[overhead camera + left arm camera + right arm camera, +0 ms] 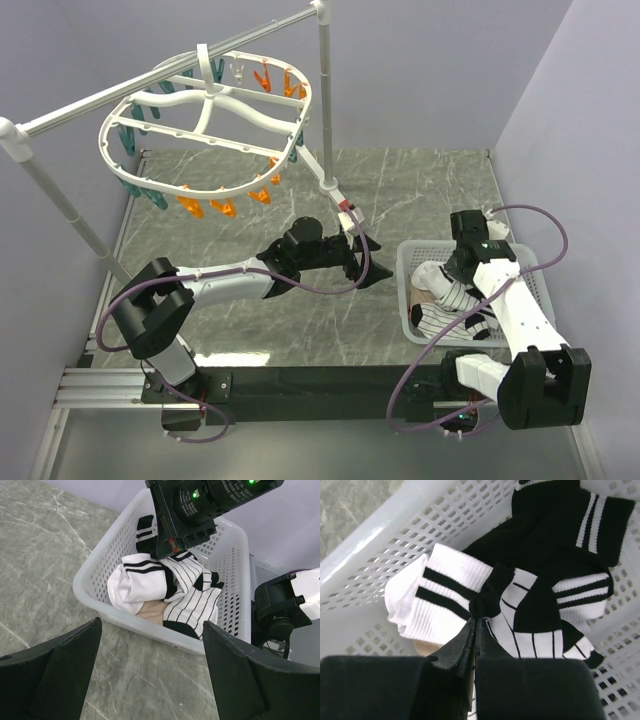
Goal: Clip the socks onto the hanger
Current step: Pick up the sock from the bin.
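The socks (447,300) lie piled in a white basket (405,290) at the right. My right gripper (477,622) reaches down into the basket and is shut, pinching a bunched black edge of the thin-striped sock (540,630). Next to it lie a white sock with black bands (440,595), a black sock with white stripes (555,525) and a sliver of beige sock (152,611). My left gripper (362,262) hangs open and empty over the table just left of the basket. The hanger (205,125), a white oval frame with orange and teal clips, hangs at the back left.
The silver rail (150,85) carries the hanger, and its slanted legs (325,170) come down onto the table behind my left gripper. The basket's near rim (100,597) lies right in front of the left fingers. Purple walls close in the table.
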### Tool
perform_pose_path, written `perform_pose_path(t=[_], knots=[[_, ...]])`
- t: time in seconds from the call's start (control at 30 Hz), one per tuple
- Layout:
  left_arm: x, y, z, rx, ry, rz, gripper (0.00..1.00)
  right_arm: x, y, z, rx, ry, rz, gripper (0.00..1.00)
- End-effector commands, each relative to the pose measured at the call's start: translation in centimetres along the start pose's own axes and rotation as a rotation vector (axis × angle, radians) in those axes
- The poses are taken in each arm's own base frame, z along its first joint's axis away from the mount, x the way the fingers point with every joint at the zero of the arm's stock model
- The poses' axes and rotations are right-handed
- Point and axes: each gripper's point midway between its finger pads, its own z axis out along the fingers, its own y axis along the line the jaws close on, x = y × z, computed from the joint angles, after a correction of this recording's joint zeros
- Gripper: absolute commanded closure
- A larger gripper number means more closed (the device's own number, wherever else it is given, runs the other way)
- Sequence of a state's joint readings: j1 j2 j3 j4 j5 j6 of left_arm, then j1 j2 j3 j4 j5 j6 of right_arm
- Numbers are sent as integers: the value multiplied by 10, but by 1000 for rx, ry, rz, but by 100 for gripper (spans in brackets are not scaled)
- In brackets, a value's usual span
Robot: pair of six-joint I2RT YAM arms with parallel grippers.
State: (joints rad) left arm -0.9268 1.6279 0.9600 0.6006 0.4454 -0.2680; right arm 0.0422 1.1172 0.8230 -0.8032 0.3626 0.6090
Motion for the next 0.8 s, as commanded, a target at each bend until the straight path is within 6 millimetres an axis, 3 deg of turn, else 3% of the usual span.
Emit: perform_pose_path(t=[0.0, 0.27, 0.53, 0.77], knots=[[-18, -6, 0, 15, -42, 48, 12, -28, 4, -23, -3, -90, 6, 100], [-33, -15, 3, 56, -79, 55, 13, -62, 35, -83, -249, -253, 29, 100], [-58, -18, 27, -6, -142, 34, 13, -61, 70, -121, -528, -302, 48, 100], [-53, -19, 48, -36, -166, -74, 14, -64, 83, -153, -753, -446, 20, 100]])
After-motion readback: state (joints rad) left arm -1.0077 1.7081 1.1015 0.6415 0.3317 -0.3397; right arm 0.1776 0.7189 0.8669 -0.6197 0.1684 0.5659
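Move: In the bin, the right fingers are already shut on the sock's black-tipped end; the open left gripper they carry it towards waits about 19 cm to their left, nearly level ahead and 11 cm higher. The bin's left rim runs 12 cm to their left. A banded white sock lies 5 cm left and 2 cm out, another striped sock 3 cm left and 9 cm nearer, both slightly lower. From the left hand, the held sock is some 19 cm right, 1 cm out and 13 cm down. Lifting the pinched sock straight off the pile, the right hand rises some 13 cm and swings about 7 cm left towards the left gripper, its fingers tipping up from the bin by some 30 degrees and turning counter-clockwise as it keeps its hold. The left hand, still wide open and empty, waits at first, then moves about 4 cm right and as much up to meet it. ##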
